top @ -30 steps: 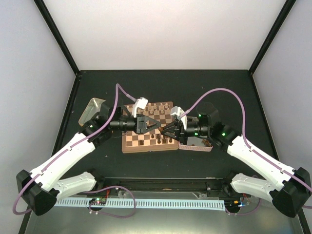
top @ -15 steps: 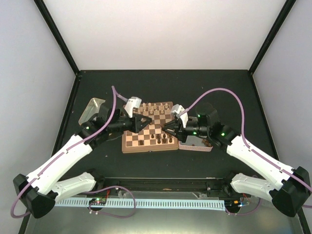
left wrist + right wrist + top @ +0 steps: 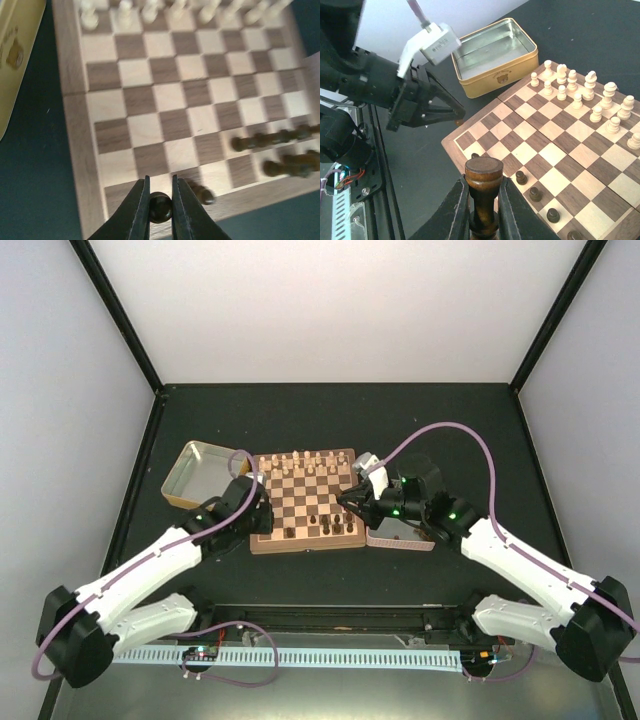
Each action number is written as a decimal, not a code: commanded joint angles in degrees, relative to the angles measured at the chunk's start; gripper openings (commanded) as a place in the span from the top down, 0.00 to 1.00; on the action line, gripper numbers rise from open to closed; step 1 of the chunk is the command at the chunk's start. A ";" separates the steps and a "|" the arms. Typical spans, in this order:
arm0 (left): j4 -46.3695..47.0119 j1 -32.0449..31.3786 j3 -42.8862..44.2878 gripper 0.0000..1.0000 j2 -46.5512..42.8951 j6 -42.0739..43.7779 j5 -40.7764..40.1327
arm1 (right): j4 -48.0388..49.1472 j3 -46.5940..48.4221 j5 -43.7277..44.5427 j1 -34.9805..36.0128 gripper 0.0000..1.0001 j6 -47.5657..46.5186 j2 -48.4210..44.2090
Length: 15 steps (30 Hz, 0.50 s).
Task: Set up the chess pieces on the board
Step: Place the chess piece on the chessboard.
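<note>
The board (image 3: pixel 262 540) lies between my arms. Pale pieces (image 3: pixel 305 462) fill its far rows, and several dark chess pieces (image 3: pixel 335 525) stand near its front right. My left gripper (image 3: pixel 160 179) is shut on a small round-headed dark piece (image 3: pixel 160 206) over the board's near-left corner (image 3: pixel 80 165); another dark piece (image 3: pixel 202 194) stands just right of it. My right gripper (image 3: pixel 483 182) is shut on a taller flat-topped dark piece (image 3: pixel 483 172), held above the board's near rows (image 3: pixel 540 165). From above, the left gripper (image 3: pixel 264 523) and right gripper (image 3: pixel 344 498) flank the board.
A gold tin (image 3: pixel 195 472) sits open and empty left of the board, also in the right wrist view as the gold tin (image 3: pixel 495 55). A second tin (image 3: pixel 400 537) lies at the board's right edge under my right arm. The left arm's fingers (image 3: pixel 452 112) reach in beside the board's corner.
My left gripper has drawn back from the board's middle to its near-left corner. The right gripper has shifted slightly right and still holds its piece.
</note>
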 commanded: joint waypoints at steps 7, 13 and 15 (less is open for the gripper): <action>5.47 0.42 -1.07 0.97 11.72 -1.66 -5.87 | 1.49 -0.22 0.76 0.24 0.85 1.27 0.32; 8.38 0.74 -2.42 0.96 14.54 -2.37 -7.67 | 1.30 -0.25 0.87 0.27 0.85 1.18 0.20; 9.59 0.83 -3.18 0.96 15.08 -2.37 -7.90 | 1.26 -0.21 0.91 0.32 0.85 1.22 0.28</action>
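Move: Ahead by about 2 cm, 1 cm left and 9 cm below the left hand, which already holds a small dark chess piece, is the empty leftmost square of the black pawn row. The lone dark back-row piece stands some 5 cm right and 1 cm back, the nearest dark pawn about 12 cm right and 2 cm ahead, the yellow tin 16 cm left and 13 cm ahead. From the right hand that square is about 18 cm left, 3 cm ahead and 19 cm below. Sinking almost straight down by about 6 cm, the left hand lowers its dark piece towards the board's near left corner area, quick at first and slowing towards the end. Its wrist tilts roughly 10 degrees so the fingers point more steeply down, and they stay shut on the piece. ##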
